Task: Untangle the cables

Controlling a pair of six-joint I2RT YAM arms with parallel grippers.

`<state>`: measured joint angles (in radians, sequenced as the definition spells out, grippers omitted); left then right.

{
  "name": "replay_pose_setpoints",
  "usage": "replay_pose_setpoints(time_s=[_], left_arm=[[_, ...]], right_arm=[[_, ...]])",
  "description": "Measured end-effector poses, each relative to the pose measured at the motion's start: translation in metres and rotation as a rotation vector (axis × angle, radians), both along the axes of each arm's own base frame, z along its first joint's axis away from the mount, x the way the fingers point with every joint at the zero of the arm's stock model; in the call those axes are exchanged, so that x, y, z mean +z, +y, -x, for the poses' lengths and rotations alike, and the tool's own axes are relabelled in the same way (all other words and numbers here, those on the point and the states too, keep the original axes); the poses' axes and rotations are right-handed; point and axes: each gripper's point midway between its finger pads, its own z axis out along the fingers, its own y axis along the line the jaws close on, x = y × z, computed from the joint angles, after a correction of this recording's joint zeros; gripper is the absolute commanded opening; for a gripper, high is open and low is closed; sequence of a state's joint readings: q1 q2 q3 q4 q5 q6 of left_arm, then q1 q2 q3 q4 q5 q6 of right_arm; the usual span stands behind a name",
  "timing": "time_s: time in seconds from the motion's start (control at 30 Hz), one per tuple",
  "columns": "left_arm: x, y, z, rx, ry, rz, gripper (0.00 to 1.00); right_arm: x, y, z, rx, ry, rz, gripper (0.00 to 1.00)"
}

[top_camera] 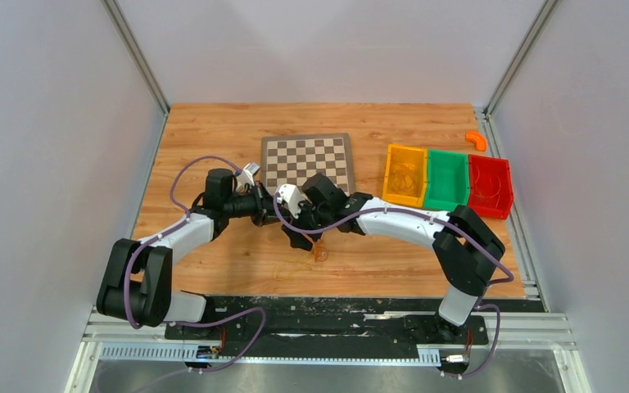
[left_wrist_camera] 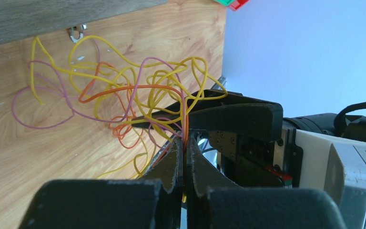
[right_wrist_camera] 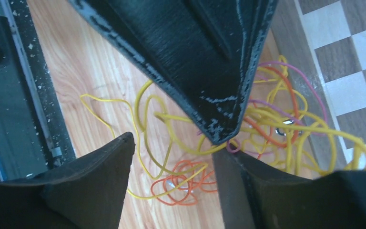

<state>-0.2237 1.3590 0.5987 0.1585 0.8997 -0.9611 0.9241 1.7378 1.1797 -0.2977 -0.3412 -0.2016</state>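
The cables (left_wrist_camera: 124, 90) are a loose tangle of thin yellow, orange and purple strands, lifted partly off the wooden table. My left gripper (left_wrist_camera: 185, 143) is shut on a few orange and yellow strands that run up between its pads. In the right wrist view, the tangle (right_wrist_camera: 271, 124) spreads beside the chessboard edge, and an orange coil (right_wrist_camera: 190, 183) lies on the wood. My right gripper (right_wrist_camera: 174, 148) stands open right above that coil, with the left gripper's fingers (right_wrist_camera: 209, 71) just ahead of it. From above, both grippers meet over the tangle (top_camera: 318, 250).
A chessboard (top_camera: 307, 160) lies behind the grippers. Yellow (top_camera: 404, 174), green (top_camera: 447, 178) and red (top_camera: 490, 185) bins stand in a row at the right, and the yellow bin holds thin strands. A small orange piece (top_camera: 477, 139) lies near the far right corner.
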Motion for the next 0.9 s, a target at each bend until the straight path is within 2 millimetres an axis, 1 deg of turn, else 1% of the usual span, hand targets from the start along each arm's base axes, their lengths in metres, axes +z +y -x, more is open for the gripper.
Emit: replay_pose_setpoints(time_s=[0.03,0.1,0.13,0.17,0.2,0.27,0.3,0.47,0.53,0.6,0.63,0.67,0.7,0.73,0.77,0.8,0.83,0.87,0.9], left_arm=[[0.000,0.000,0.000,0.000,0.002,0.003,0.00],[0.001,0.000,0.001,-0.001,0.010,0.010,0.00],[0.000,0.000,0.001,0.002,0.015,0.013,0.00],[0.000,0.000,0.002,0.005,0.021,0.015,0.00],[-0.001,0.001,0.003,0.007,0.028,0.017,0.00],[-0.003,0.002,0.004,0.013,0.045,0.022,0.00],[-0.004,0.003,0.004,0.015,0.052,0.024,0.00],[-0.005,0.010,0.006,0.041,0.072,0.035,0.00],[-0.005,0.014,0.007,0.055,0.071,0.038,0.00],[-0.003,0.017,0.007,0.066,0.061,0.040,0.04],[-0.001,0.018,0.007,0.068,0.050,0.040,0.12],[0.002,0.019,0.007,0.070,0.037,0.040,0.17],[0.004,0.020,0.007,0.072,0.022,0.039,0.26],[0.006,0.021,0.008,0.069,0.006,0.035,0.32],[0.007,0.022,0.009,0.065,-0.010,0.029,0.44],[0.006,0.024,0.011,0.059,-0.020,0.016,0.51],[0.006,0.026,0.012,0.054,-0.034,0.001,0.62],[0.005,0.030,0.014,0.045,-0.042,-0.020,0.67],[0.005,0.035,0.013,0.044,-0.061,-0.039,0.77]], right_arm=[[-0.001,0.001,-0.002,0.000,-0.012,-0.001,0.51],[-0.003,0.002,-0.005,-0.005,-0.028,-0.004,0.48],[-0.004,0.002,-0.006,-0.004,-0.031,-0.004,0.45],[-0.006,0.001,-0.006,-0.005,-0.035,-0.004,0.37],[-0.007,0.001,-0.006,-0.004,-0.038,-0.003,0.23],[-0.011,-0.001,-0.005,0.003,-0.044,0.001,0.02],[-0.013,-0.002,-0.004,0.006,-0.042,0.003,0.00],[-0.020,-0.007,0.007,0.038,-0.010,0.004,0.00],[-0.016,-0.010,0.015,0.053,0.000,-0.010,0.00],[-0.004,-0.013,0.022,0.070,0.003,-0.036,0.00],[0.003,-0.014,0.024,0.077,0.003,-0.053,0.00],[0.013,-0.014,0.026,0.084,0.005,-0.076,0.00],[0.022,-0.013,0.028,0.092,0.007,-0.101,0.00],[0.031,-0.013,0.030,0.099,0.016,-0.123,0.00],[0.038,-0.014,0.031,0.104,0.026,-0.135,0.00],[0.046,-0.015,0.032,0.109,0.044,-0.148,0.00],[0.052,-0.016,0.032,0.111,0.054,-0.159,0.00],[0.058,-0.017,0.032,0.115,0.065,-0.165,0.00],[0.065,-0.019,0.032,0.120,0.082,-0.172,0.00]])
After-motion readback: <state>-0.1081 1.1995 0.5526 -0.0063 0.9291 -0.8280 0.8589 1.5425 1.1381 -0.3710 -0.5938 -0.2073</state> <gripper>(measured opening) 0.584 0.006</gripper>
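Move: The right hand's half-open fingers already straddle the yellow loops, whose catchable part lies about 2 cm under its hand point. From that hand, the orange coil on the table is roughly 5 cm to the right, 1 cm ahead and 7 cm down; the chessboard clasp is some 9 cm ahead, 3 cm right and 7 cm down. The left hand keeps the tangle pinched; from it the loops lie about 3 cm back, 4 cm right and 7 cm below. The right fingers shut on the yellow loops hanging from the left hand while sinking about 2 cm, then, keeping that pinch, pull up some 8 cm and a few centimetres back. The left hand, still gripping at first, draws about 3 cm to the left, then opens past halfway and lets go of the cables. ##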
